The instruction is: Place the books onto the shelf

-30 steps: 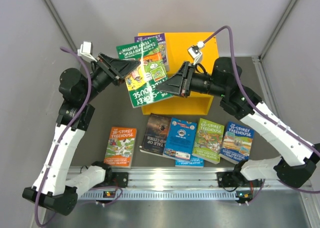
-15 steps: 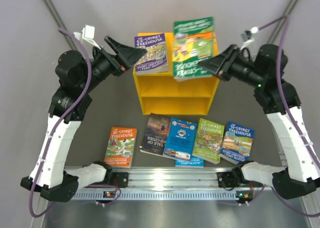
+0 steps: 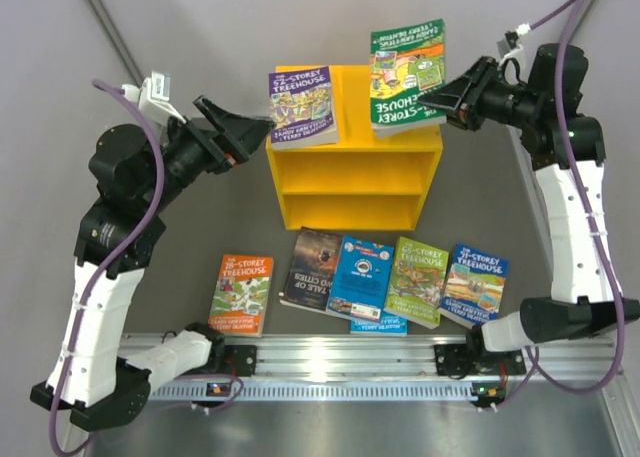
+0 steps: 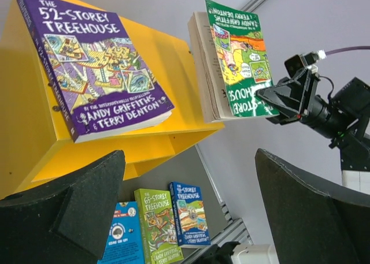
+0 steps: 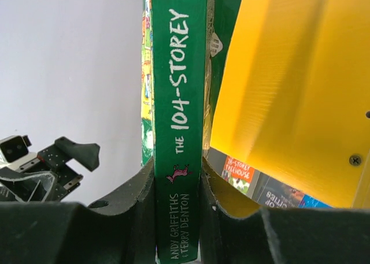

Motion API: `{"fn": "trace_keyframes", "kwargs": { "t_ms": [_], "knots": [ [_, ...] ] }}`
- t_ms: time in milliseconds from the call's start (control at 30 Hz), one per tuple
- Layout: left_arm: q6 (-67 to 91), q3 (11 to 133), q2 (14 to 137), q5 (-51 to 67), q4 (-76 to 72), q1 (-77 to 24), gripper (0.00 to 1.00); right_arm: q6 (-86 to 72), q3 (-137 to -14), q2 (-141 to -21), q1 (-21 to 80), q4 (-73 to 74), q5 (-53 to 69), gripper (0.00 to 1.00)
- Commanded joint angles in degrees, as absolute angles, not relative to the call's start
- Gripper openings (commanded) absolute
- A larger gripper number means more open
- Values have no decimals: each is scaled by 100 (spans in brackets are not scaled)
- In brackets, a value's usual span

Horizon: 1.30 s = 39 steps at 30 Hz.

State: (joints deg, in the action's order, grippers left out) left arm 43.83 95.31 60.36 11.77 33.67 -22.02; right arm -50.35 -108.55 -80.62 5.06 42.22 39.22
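Observation:
The yellow shelf [image 3: 352, 127] stands at mid-table, its open front towards the arms. On the left of its flat top lies a purple book [image 3: 301, 105], also in the left wrist view [image 4: 95, 67]. My right gripper [image 3: 447, 102] is shut on the spine of a green book [image 3: 405, 77] and holds it tilted over the right of the shelf top. The right wrist view shows that spine [image 5: 178, 119] clamped between the fingers. My left gripper [image 3: 245, 137] is open and empty, left of the shelf. Several more books lie flat in front of the shelf.
The row on the table holds an orange book [image 3: 241, 293], a dark book [image 3: 311, 269], a light blue one [image 3: 361, 277], a green one [image 3: 417, 280] and a blue one [image 3: 475, 283]. Another blue book [image 3: 378, 325] peeks out beneath. Grey walls close in on both sides.
My left gripper let go of the green book, opened wide and drew back to the left. My right gripper carried that book up and to the right, over the shelf top.

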Motion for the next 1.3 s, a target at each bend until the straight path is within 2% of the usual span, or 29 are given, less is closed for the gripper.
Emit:
{"fn": "trace_keyframes", "kwargs": {
  "t_ms": [0,367,467,567,700,800,933,1000,1033,1067,1167,1233,1267],
  "knots": [
    [4236,9369,5854,1037,3384,-2188,99,-5053,-11119,-8261,431,4069,4535,0],
    [4008,9132,5643,756,3691,-2188,98,-4351,-11416,-8850,352,5307,3850,0],
    [4008,9027,5572,721,3709,-2188,98,-4114,-11426,-8912,325,5519,3657,3],
    [3973,8956,5528,695,3726,-2188,98,-3920,-11426,-8921,325,5765,3455,14],
    [3894,8903,5485,624,3770,-2188,98,-3675,-11426,-8903,316,5959,3182,43],
    [3867,8903,5502,615,3814,-2188,97,-3569,-11443,-8921,316,6047,3076,53],
    [3841,8877,5493,624,3832,-2188,97,-3358,-11610,-9078,316,6300,2813,60],
    [3841,8877,5519,633,3832,-2188,97,-3147,-12004,-9219,316,6555,2568,62],
    [3841,8877,5520,642,3832,-2188,97,-2990,-12389,-9402,334,6818,2401,68],
    [3832,8877,5520,650,3823,-2188,97,-2884,-12601,-9509,343,6994,2399,68],
    [3841,8842,5546,677,3823,-2188,97,-2577,-13417,-9957,378,7573,2093,77],
    [3850,8807,5555,703,3815,-2188,97,-2479,-13552,-10080,378,7681,2048,100],
    [3858,8807,5572,729,3806,-2188,97,-2409,-13527,-10081,378,7734,1917,100]
  ]
}}
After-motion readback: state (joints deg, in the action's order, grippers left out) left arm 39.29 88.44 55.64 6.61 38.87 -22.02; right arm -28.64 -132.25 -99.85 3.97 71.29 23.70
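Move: The right hand still holds the green book by its spine; its spot, the right end of the shelf's top, lies about 5 cm ahead, 4 cm left and 9 cm below. The top's centre is some 18 cm to the hand's left and 5 ahead, the purple book 28 cm left and 5 ahead, at like depth. From the empty left hand that spot lies about 35 cm right, 8 ahead and 12 below. Right lowers the green book about 8 cm onto the shelf top and opens; empty left sinks 5 cm. ##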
